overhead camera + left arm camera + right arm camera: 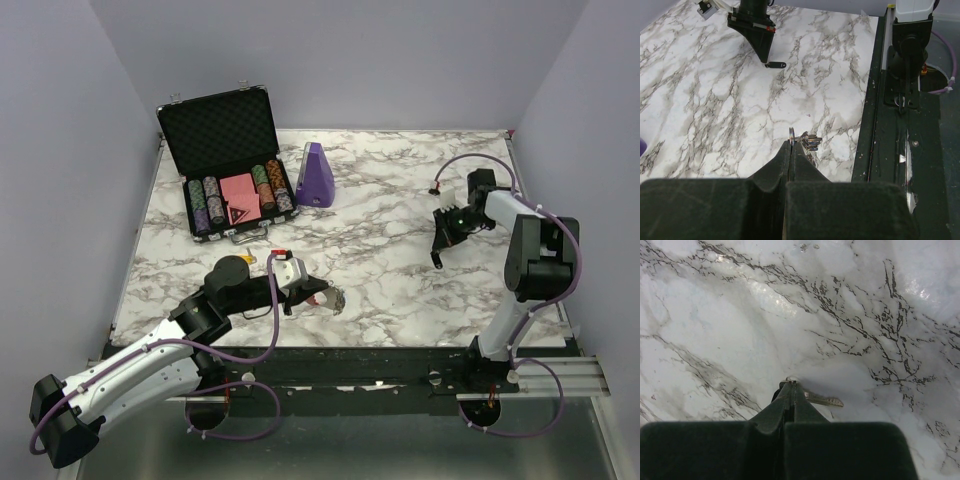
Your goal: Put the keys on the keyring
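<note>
My left gripper (312,297) is raised over the near middle of the marble table. It is shut on a thin silvery ring (791,133), held edge-on at its fingertips. A cluster of silvery metal loops (811,142) hangs from that ring to its right, and a bit of red (320,298) shows beside it from above. My right gripper (437,262) points down at the table on the right. It is shut on a key with a dark head and a silvery blade (826,400) that sticks out to the right. This key (775,64) shows as a slim black shape in the left wrist view. Another key, with a yellow head, lies in front of the poker chip case.
An open black case (228,125) with poker chips stands at the back left, and a purple wedge-shaped object (316,175) is beside it. The black rail (890,115) runs along the table's near edge, close to the left gripper.
</note>
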Tool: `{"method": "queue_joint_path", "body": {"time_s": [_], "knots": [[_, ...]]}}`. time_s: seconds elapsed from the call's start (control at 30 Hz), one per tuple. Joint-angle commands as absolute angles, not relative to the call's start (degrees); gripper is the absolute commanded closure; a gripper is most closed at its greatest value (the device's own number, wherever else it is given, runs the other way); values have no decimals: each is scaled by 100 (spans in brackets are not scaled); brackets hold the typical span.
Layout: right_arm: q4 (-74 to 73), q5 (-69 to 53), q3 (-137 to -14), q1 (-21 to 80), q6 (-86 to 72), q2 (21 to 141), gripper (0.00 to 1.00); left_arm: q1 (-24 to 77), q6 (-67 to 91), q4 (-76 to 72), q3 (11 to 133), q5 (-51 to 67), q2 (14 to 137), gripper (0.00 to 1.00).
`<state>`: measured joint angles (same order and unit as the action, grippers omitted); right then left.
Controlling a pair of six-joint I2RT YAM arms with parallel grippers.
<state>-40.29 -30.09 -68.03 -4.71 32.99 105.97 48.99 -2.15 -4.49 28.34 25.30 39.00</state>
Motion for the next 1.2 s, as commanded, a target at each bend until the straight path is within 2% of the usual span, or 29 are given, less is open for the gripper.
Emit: {"method": "queue_joint_path", "body": {"time_s": [0.0,0.33,0.6,1.17], "knots": [[-3964,-2742,-6926,-396,3173,10758,99,4913,-281,-536,2944,2558,3850,100],[-4148,-2856,-7014,-360,3173,10837,93,4922,-290,-545,2936,2549,3850,100],[-4219,-2918,-7014,-352,3182,10846,84,4922,-290,-527,2936,2549,3858,100],[-4342,-3067,-7040,-360,3225,10837,77,4922,-299,-501,2953,2540,3867,100]]}}
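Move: The car key lies on the table right at the right fingertips: the middle of its black fob is some 3 cm back from that hand, neither left nor right, and about 1 cm below. The keyring, held in the left fingers, is roughly 20 cm back, 28 cm to the left and 19 cm higher. From the left hand the key lies about 17 cm ahead, 28 cm to the right and 20 cm below. The right fingers, shut at the front end of the car key's fob, part slowly and steadily to about a fifth of their range, so that the fob's end and its small metal loop show between and just beneath the tips. Meanwhile the right hand settles only about half a centimetre left and as much down over the key, the wrist keeping its steep downward slant, while the left hand holds still with its fingers closed on the keyring. ##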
